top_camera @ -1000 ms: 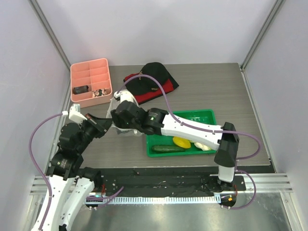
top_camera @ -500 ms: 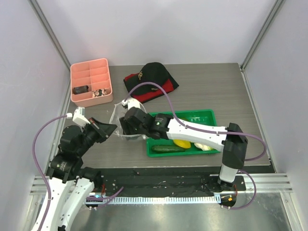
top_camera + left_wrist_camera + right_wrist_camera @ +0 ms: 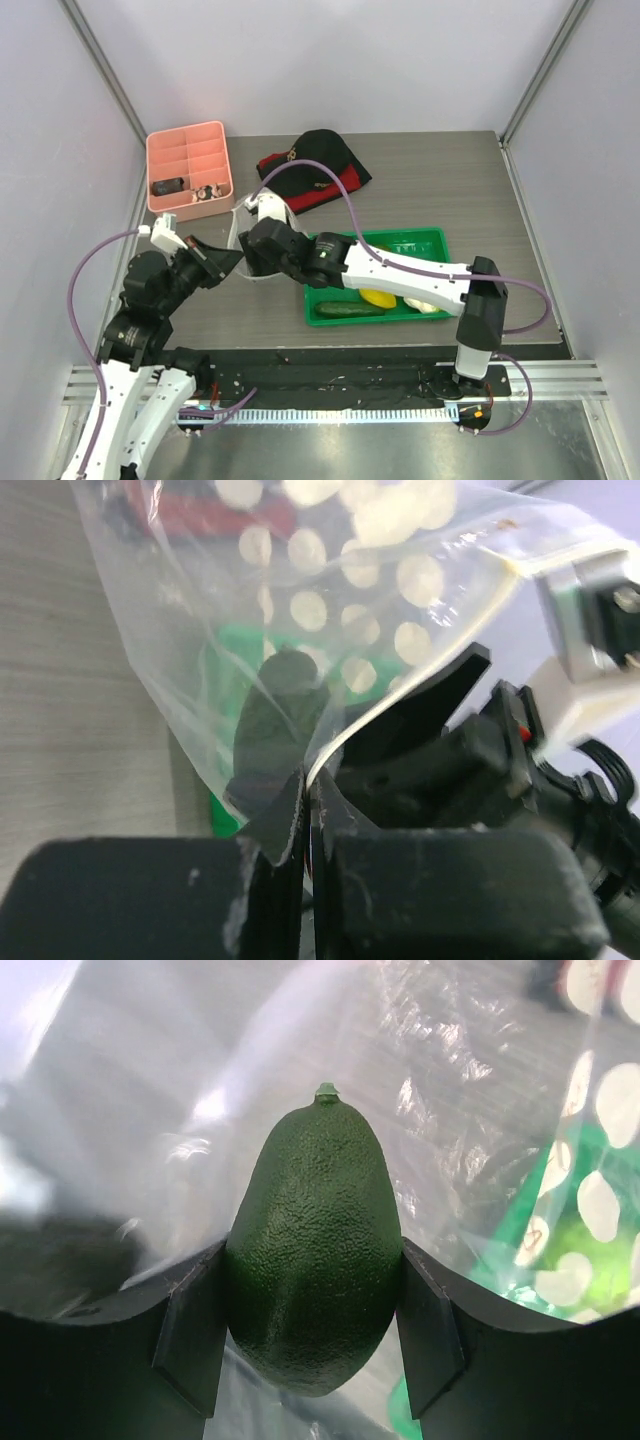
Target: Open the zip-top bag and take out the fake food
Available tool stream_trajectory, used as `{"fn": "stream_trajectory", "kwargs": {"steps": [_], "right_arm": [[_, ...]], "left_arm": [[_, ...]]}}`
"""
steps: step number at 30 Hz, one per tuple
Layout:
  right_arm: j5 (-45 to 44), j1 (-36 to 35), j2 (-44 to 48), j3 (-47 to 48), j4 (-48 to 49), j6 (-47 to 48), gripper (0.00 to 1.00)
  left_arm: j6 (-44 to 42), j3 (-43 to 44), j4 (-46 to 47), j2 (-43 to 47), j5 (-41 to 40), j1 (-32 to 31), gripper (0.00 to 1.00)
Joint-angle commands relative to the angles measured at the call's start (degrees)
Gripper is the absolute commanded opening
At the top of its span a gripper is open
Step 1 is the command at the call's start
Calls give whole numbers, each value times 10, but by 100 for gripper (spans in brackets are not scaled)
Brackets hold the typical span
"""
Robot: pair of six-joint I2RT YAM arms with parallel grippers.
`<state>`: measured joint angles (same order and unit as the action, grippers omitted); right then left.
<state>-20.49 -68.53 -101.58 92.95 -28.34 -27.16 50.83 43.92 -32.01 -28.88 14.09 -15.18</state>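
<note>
The clear zip-top bag [image 3: 240, 232] lies left of the green tray [image 3: 432, 238], its mouth held open. My left gripper [image 3: 226, 262] is shut on the bag's edge [image 3: 340, 742], pinching the film between its fingertips. My right gripper [image 3: 262, 250] reaches inside the bag [image 3: 470, 1100]. A dark green avocado [image 3: 315, 1250] sits between its fingers [image 3: 190, 1330], which press on both sides of it. Other fake food lies in the tray: a cucumber [image 3: 350, 309], a yellow piece [image 3: 377, 297] and a whitish piece [image 3: 421, 304].
A pink divided organizer [image 3: 188, 168] stands at the back left. A black and red cap [image 3: 315, 165] lies behind the bag. The tray's far half is partly covered by my right arm. Walls close the table in on three sides.
My right gripper shifted slightly right inside the bag, with the avocado in it. The left gripper kept its pinch and shifted slightly right.
</note>
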Motion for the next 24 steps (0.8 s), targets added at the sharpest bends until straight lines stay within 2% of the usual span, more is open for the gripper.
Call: {"fn": "stream_trajectory", "kwargs": {"steps": [1,6,11,13,14,17,20,22,23,24], "right_arm": [[-92,22,-51,107,-46,-149,1],[-61,31,-69,149,-50,-240,1],[-39,31,-78,175,-57,-247,2],[-26,31,-69,158,-55,-226,1],[-15,32,-54,147,-41,-215,1],[27,34,1,73,18,-177,1],[104,50,27,11,54,-163,1],[150,67,37,-8,64,-154,1],[189,70,39,-14,76,-150,1],[198,70,43,-21,80,-137,1]], "left_arm": [[25,-32,42,36,68,-6,0],[36,-68,54,52,82,-6,0],[37,-83,73,51,89,-6,2],[11,-68,49,55,70,-6,16],[5,-54,23,59,57,-6,37],[0,-26,-23,84,-18,-6,68],[29,-17,-65,122,-86,-6,76],[57,-22,-88,159,-122,-6,87],[70,-24,-94,169,-169,-6,98],[106,-32,-107,178,-190,-6,100]]}}
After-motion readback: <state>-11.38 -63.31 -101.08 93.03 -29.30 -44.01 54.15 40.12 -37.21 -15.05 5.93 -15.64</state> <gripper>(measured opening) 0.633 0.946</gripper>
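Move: The zip-top bag's rim is already pinched in the left fingers. Inside the bag the right fingers already grip the avocado, which lies about 4 cm ahead of the left hand, 4 cm to its right and 5 cm lower. From the right hand, the green tray's middle is some 25 cm right, 6 cm farther out and 20 cm below, and the cucumber in it about 17 cm right, level with the hand and 19 cm down. The bag's rim is let go: the left hand sinks about 2.5 cm while its fingers open wide, then draws back and left roughly 3 cm each way, rising again, away from the bag. The right hand keeps its grip on the avocado inside the bag, reaching 3 cm forward and dipping slightly while swinging clockwise, then easing back about 2 cm and up, its fingers tipping some 15 degrees farther down. ##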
